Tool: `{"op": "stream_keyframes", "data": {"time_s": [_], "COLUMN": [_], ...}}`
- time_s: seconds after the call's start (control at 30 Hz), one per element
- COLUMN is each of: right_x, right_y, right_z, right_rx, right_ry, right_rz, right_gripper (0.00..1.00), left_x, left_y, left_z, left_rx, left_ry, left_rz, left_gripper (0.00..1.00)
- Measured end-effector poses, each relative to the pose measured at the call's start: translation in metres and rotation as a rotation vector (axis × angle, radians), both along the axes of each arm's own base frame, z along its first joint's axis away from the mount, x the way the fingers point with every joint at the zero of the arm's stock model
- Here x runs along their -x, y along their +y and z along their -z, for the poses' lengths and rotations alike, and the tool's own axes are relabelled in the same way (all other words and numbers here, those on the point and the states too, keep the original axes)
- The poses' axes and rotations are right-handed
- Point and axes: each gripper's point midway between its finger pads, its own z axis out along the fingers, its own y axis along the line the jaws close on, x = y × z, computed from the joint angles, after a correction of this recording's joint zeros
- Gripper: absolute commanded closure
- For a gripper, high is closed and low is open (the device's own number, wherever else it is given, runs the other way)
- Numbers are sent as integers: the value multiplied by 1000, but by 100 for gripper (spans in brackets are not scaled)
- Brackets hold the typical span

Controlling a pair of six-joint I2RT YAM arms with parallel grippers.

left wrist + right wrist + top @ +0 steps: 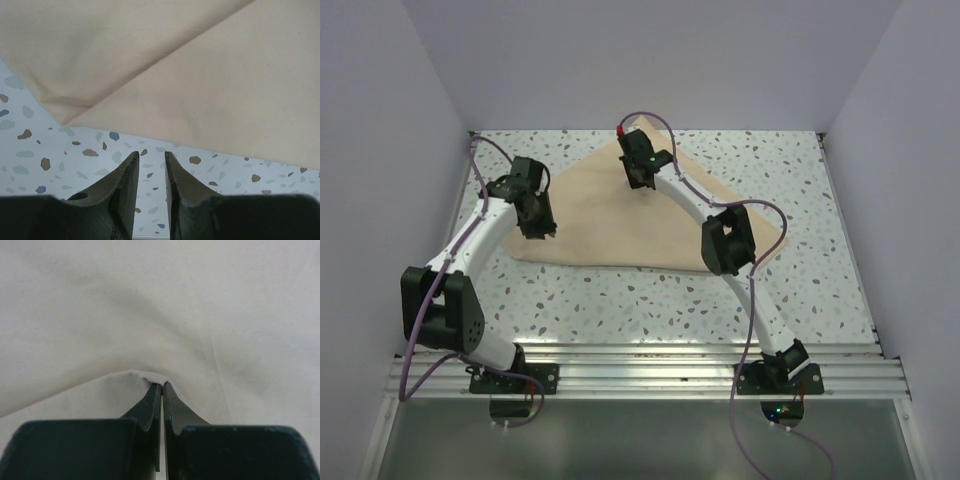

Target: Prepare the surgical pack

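The surgical pack (610, 225) is a tan paper-like wrap lying flat on the speckled table, folded into a rough triangle with its point at the back. My left gripper (535, 232) hovers at the wrap's left corner. In the left wrist view its jaws (151, 155) stand a little apart over bare table, nothing between them, and the folded wrap corner (200, 75) lies just ahead. My right gripper (640, 180) is near the wrap's far point. In the right wrist view it (162, 385) is shut on a raised edge of the wrap (150, 315), which puckers around the fingertips.
White walls close in the table at the left, back and right. A ribbed metal rail (650, 365) with both arm bases runs along the near edge. Purple cables (765, 215) loop off both arms. Bare speckled table (650, 300) lies between the wrap and the rail.
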Motion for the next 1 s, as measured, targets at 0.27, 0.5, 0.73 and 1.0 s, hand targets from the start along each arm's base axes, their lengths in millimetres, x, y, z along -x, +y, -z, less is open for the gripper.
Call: {"op": "stream_keyframes", "data": {"time_s": [0.27,0.5,0.73,1.0], "right_x": [-10,-7,-4,-3], "right_y": [-5,0,-4,-6], "right_z": [-1,5,22,30], "right_rx": [-45,-70,-61,-56], "right_ry": [-8,7,28,29], "right_rz": [23,23,45,58], "right_gripper": [100,100,100,100], "left_x": [-1,2,0,1], "left_y": [0,-2,-1,15], "left_z": [5,14,13,40], "left_rx": [-2,2,-3,-39], "left_ry": [20,64,64,135], "left_rz": [0,1,-1,-63], "left_gripper": [70,71,69,100]}}
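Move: The cloth wrap's near-left corner lies about 8 cm left of the left hand, 1 cm back and some 10 cm below. The fold pinched in the right hand is about 15 cm ahead of the left hand, 21 cm to its right and 6 cm lower. From the right hand, the wrap it is being lowered onto lies roughly 5 cm straight below, and the wrap's far corner about 18 cm ahead, 5 cm below. Left sinks 4 cm, slightly left, towards the wrap's near-left corner, fingers shutting; right lowers its pinched fold 3 cm. ##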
